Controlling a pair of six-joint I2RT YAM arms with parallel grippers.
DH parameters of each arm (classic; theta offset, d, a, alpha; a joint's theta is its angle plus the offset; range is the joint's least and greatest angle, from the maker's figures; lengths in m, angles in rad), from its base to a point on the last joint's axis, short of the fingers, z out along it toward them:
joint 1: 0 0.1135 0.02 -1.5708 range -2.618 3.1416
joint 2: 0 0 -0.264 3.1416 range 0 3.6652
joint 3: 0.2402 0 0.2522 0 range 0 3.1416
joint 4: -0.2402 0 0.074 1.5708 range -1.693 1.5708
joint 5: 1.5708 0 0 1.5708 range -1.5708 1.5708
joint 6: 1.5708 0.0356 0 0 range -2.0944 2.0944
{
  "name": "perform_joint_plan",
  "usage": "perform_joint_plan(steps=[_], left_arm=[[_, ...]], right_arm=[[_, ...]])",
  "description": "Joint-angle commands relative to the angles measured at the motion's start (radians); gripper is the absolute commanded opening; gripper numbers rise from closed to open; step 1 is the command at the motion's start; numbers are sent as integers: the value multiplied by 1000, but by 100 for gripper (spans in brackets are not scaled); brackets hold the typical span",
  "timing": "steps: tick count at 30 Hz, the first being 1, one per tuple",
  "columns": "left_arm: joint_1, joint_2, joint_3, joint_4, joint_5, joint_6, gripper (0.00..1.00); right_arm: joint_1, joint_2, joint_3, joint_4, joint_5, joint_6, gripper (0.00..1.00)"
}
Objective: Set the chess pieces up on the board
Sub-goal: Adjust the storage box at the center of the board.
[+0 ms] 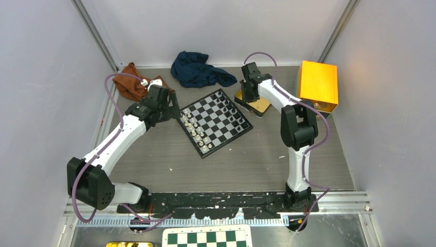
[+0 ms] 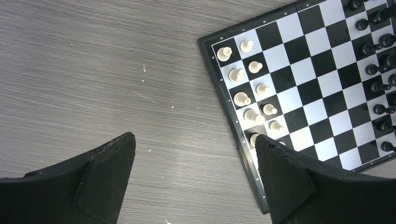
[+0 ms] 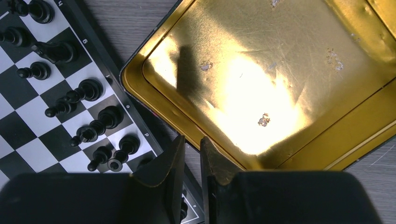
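The board (image 1: 216, 122) lies turned at an angle mid-table. White chess pieces (image 1: 195, 128) fill its left edge in two rows, black chess pieces (image 1: 232, 110) its right edge. My left gripper (image 1: 177, 112) hovers at the board's left rim. In the left wrist view it (image 2: 194, 140) is wide open over bare table, one finger over the white pieces (image 2: 254, 66). My right gripper (image 3: 192, 142) hangs between the board (image 3: 18, 123) and an open gold tin (image 3: 243, 70). Its jaws are a narrow gap apart with the tin's rim between them. Black pieces (image 3: 100, 119) stand just left of it.
A blue cloth (image 1: 198, 69) and a brown cloth (image 1: 134, 82) lie at the back. A gold box (image 1: 318, 85) stands back right, and the shallow gold tin (image 1: 257, 105) is just right of the board. A green-and-white checkered sheet (image 1: 208, 238) lies below the arm bases.
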Motion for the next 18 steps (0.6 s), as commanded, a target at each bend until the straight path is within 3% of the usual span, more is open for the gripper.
perform_joint_plan(steps=[1,18], left_arm=[[12,5,38,33,6,-10,100],[42,10,24,-4,0,-10,100]], right_arm=[[-21,49,23,3,13,3,23],[-124,181,192,-11,65,37,21]])
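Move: The gold storage box is already between the right fingers at the rim facing the board, its middle about 4 cm ahead, 5 cm to the right and 3 cm below that hand. The chess board's middle lies some 8 cm back and 13 cm left; the yellow drawer box about 7 cm ahead and 28 cm right; the blue cloth some 17 cm ahead and 18 cm left. From the left hand, the storage box is roughly 14 cm ahead, 32 cm right and 13 cm down. The storage box's board-side rim stays pinched in the nearly shut right fingers as that hand drags it forward and then increasingly right as well, about 5 cm out and 3 cm right, speeding up as it goes. Height holds level, away from the chess board and towards the drawer box, the wrist turning some 5 to 10 degrees clockwise. ##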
